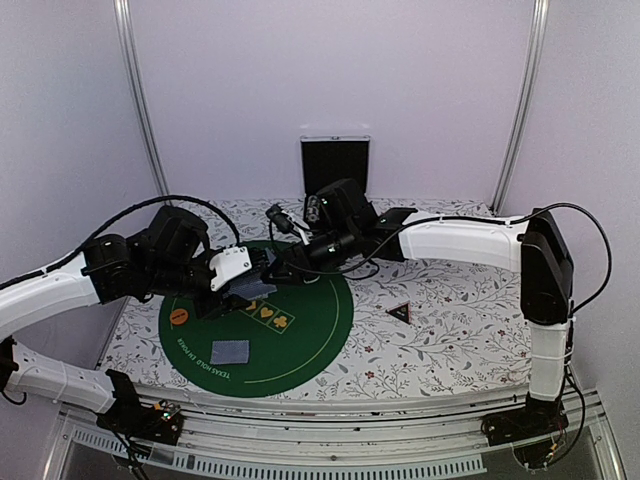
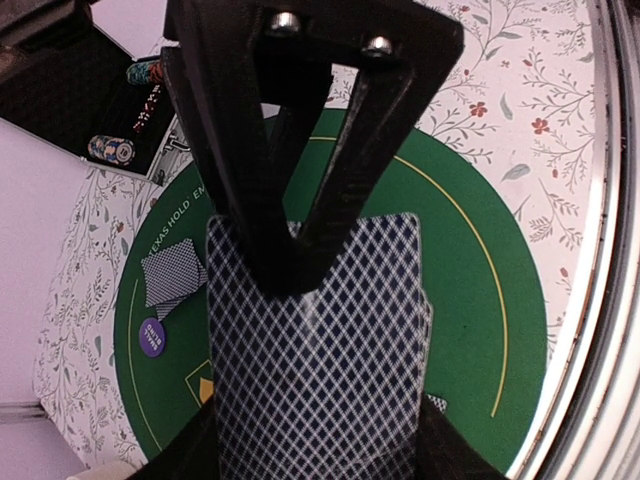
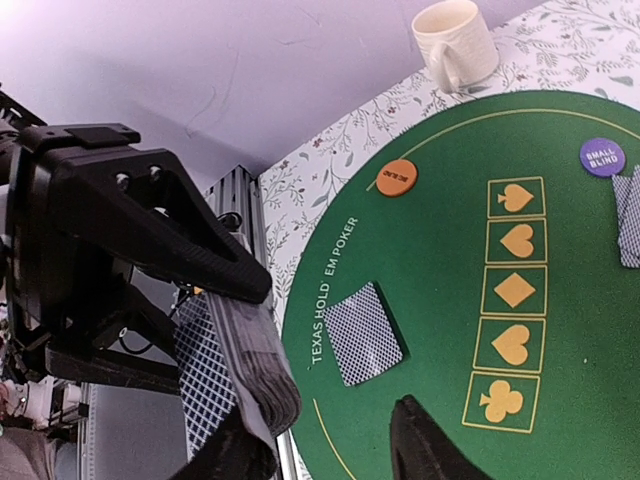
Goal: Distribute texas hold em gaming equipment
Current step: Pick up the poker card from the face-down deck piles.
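Observation:
My left gripper (image 1: pixel 250 283) (image 2: pixel 315 450) is shut on a deck of playing cards (image 2: pixel 315 350) (image 3: pixel 255 375) by its long edges, above the green mat (image 1: pixel 320 330). My right gripper (image 1: pixel 285 258) (image 3: pixel 325 450) is open and straddles the deck's far end. One of its fingers (image 2: pixel 290 240) lies over the top card's back, and the other stands apart from the deck. A dealt card (image 1: pixel 230 352) (image 3: pixel 362 333) lies face down near the mat's front. More cards (image 2: pixel 172 275) lie beside a purple disc (image 2: pixel 152 336) (image 3: pixel 602 157). An orange disc (image 1: pixel 179 317) (image 3: pixel 396 178) sits at the mat's left.
A black triangular marker (image 1: pixel 400 313) lies on the flowered cloth right of the mat. A white mug (image 3: pixel 455 40) stands beyond the mat's edge. A black case (image 1: pixel 335 165) at the back holds stacked chips (image 2: pixel 110 150). The metal rail (image 2: pixel 600 300) runs along the near edge.

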Available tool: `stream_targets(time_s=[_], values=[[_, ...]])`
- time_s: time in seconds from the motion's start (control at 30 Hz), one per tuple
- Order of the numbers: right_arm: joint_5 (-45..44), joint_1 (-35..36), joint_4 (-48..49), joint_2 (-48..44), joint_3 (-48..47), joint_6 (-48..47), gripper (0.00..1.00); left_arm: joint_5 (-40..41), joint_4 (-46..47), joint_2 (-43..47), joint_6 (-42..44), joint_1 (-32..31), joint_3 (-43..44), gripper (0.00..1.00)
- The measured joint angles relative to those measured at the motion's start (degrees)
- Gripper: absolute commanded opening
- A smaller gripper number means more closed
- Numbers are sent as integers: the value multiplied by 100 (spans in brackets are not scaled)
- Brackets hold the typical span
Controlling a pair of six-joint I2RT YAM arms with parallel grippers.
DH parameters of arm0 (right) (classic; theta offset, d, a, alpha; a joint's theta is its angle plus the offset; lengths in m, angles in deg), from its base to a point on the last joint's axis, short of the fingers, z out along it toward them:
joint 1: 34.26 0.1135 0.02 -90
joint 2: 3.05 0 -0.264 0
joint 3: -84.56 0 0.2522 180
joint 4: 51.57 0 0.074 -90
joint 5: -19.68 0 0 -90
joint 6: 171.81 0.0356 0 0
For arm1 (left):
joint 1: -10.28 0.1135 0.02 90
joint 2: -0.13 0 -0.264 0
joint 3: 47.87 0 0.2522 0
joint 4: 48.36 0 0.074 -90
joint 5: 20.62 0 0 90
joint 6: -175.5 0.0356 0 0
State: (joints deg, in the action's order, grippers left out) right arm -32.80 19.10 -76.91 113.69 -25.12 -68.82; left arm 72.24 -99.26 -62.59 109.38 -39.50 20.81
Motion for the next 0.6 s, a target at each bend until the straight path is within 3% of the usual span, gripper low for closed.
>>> stream_targets(time_s=[0.1, 0.17, 0.23, 0.6], values=[[72, 13, -4, -15, 0, 42, 26, 9, -2, 0, 0, 0, 0, 53], [87, 24, -9, -42, 0, 63, 11, 26, -2, 0, 0, 0, 0, 53], [125, 26, -37, -85, 0, 70, 3, 42, 0, 0, 0, 0, 0, 53], [94, 26, -319, -341, -2, 111, 2, 37, 129, 4, 0, 0, 0, 53]])
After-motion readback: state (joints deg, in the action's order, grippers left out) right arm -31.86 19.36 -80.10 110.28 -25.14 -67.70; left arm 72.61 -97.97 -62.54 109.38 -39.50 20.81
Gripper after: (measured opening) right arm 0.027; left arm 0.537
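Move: The top card of the face-down deck lies right at the right fingertips, its middle about 3 cm to the left, 2 cm back and 1 cm below; from the left hand, which already holds the deck, it is some 3 cm right and 2 cm ahead. About 20 cm below the right hand on the mat, the card pile lies roughly 13 cm left and 7 cm back, and the orange button 26 cm left and 3 cm ahead. The top card's free end is pinched as the right gripper shuts from half open to nearly closed. Meanwhile the right hand rises about 2.5 cm and draws back some 1 cm, peeling the card up from the deck, with hardly any turn of the wrist. The left hand stays in place and keeps its grip on the deck. ##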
